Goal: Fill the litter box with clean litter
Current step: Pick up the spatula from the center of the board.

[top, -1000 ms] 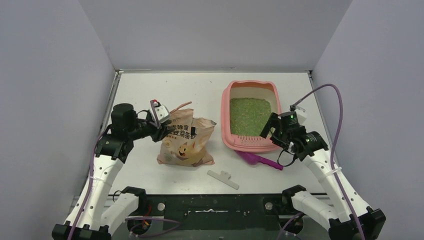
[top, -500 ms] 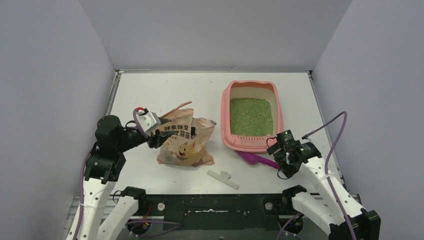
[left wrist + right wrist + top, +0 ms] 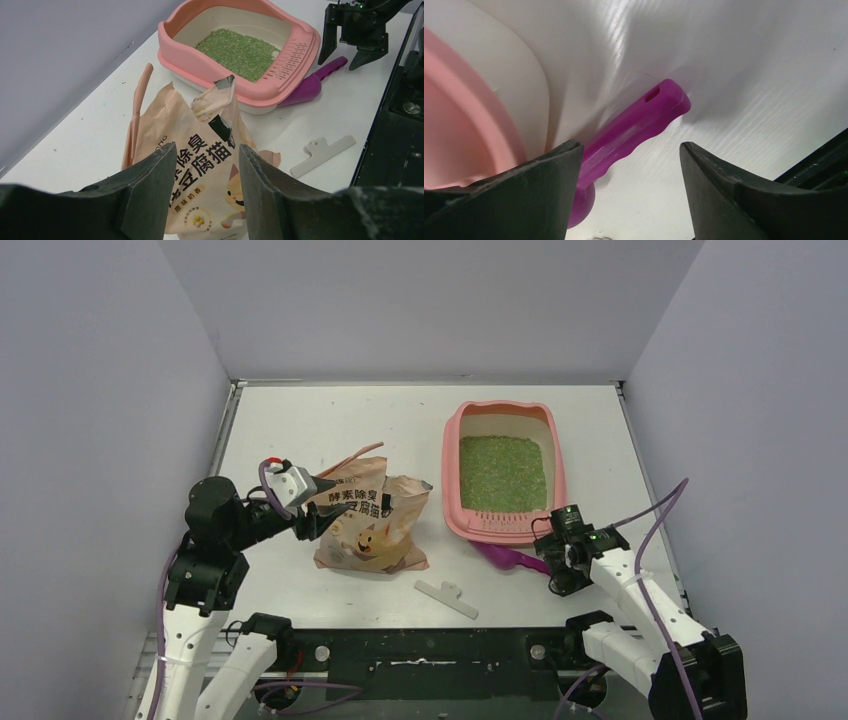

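Note:
The pink litter box (image 3: 453,480) stands on the right of the table with a bed of green litter (image 3: 500,472) in it. The left wrist view also takes in this litter box (image 3: 235,97) and its litter (image 3: 237,47). An opened tan litter bag (image 3: 375,520) lies slumped to the left of it. My left gripper (image 3: 316,519) is open at the bag's upper left edge. My right gripper (image 3: 631,165) is open low over the table, beside the handle of the magenta scoop (image 3: 639,125).
The magenta scoop (image 3: 512,559) lies against the litter box's near end. A white bag clip (image 3: 447,598) rests near the table's front edge. A pink strip (image 3: 136,105) lies beside the bag. The box's pink rim (image 3: 469,130) is close on my right gripper's left.
My right arm has drawn back from the litter box's near end and dropped to the scoop handle, jaws narrowing. My left gripper has risen a little at the bag's top.

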You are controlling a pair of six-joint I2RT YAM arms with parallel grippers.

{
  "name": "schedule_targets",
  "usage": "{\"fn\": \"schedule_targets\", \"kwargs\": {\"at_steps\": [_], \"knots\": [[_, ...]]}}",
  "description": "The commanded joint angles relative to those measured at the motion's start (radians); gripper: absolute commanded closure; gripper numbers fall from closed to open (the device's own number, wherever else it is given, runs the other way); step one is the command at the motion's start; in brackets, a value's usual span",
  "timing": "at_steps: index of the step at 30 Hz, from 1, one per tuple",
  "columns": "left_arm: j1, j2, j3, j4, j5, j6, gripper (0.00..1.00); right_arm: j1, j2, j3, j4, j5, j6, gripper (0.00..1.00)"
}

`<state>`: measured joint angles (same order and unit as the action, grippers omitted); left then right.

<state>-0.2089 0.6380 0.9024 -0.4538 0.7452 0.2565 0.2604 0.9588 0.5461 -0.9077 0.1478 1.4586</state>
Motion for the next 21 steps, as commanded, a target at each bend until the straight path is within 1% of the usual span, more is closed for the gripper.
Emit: {"fn": "schedule_targets", "kwargs": {"at_steps": [1,10,14,17,20,21], "knots": [[-0.005,0.001,0.011,0.022,0.02,-0.01,0.54,-0.008,-0.011,-0.048,0.071,0.008,0.08,0.3],[-0.007,-0.004,0.014,-0.004,0.019,0.003,0.54,-0.009,0.004,-0.075,0.064,0.027,0.092,0.37],[-0.007,-0.006,0.013,-0.013,0.019,0.005,0.54,-0.01,0.009,-0.084,0.062,0.028,0.083,0.47],[-0.007,-0.012,0.015,-0.021,0.018,0.007,0.54,-0.009,0.008,-0.086,0.054,0.032,0.077,0.51],[-0.007,-0.019,0.017,-0.029,0.015,0.01,0.54,-0.009,0.001,-0.091,0.048,0.033,0.071,0.58],[-0.007,-0.02,0.018,-0.031,0.014,0.01,0.54,-0.01,-0.001,-0.095,0.047,0.032,0.068,0.62]]}}
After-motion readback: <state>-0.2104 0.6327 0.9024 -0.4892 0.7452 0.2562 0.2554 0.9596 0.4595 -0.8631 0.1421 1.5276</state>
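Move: The right hand hovers with open fingers over the purple spatula's handle, whose middle lies about 3 cm to its left, 1 cm ahead and 2 cm below; the blade is some 13 cm left and 4 cm ahead. The litter box's middle is about 23 cm ahead and 11 cm left, the white clip 24 cm left and 6 cm back. From the left hand the handle is roughly 42 cm right, 3 cm back and 29 cm down. The right hand, fingers pointing down, sinks a little over 2 cm towards the table so that its fingertips come down on either side of the spatula's handle near its free end, easing about 1 cm back towards the base. All the while the fingers close, slowly at first and then faster, from about three quarters open to under half, until they pinch the handle from both sides, the wrist barely turning clockwise. ##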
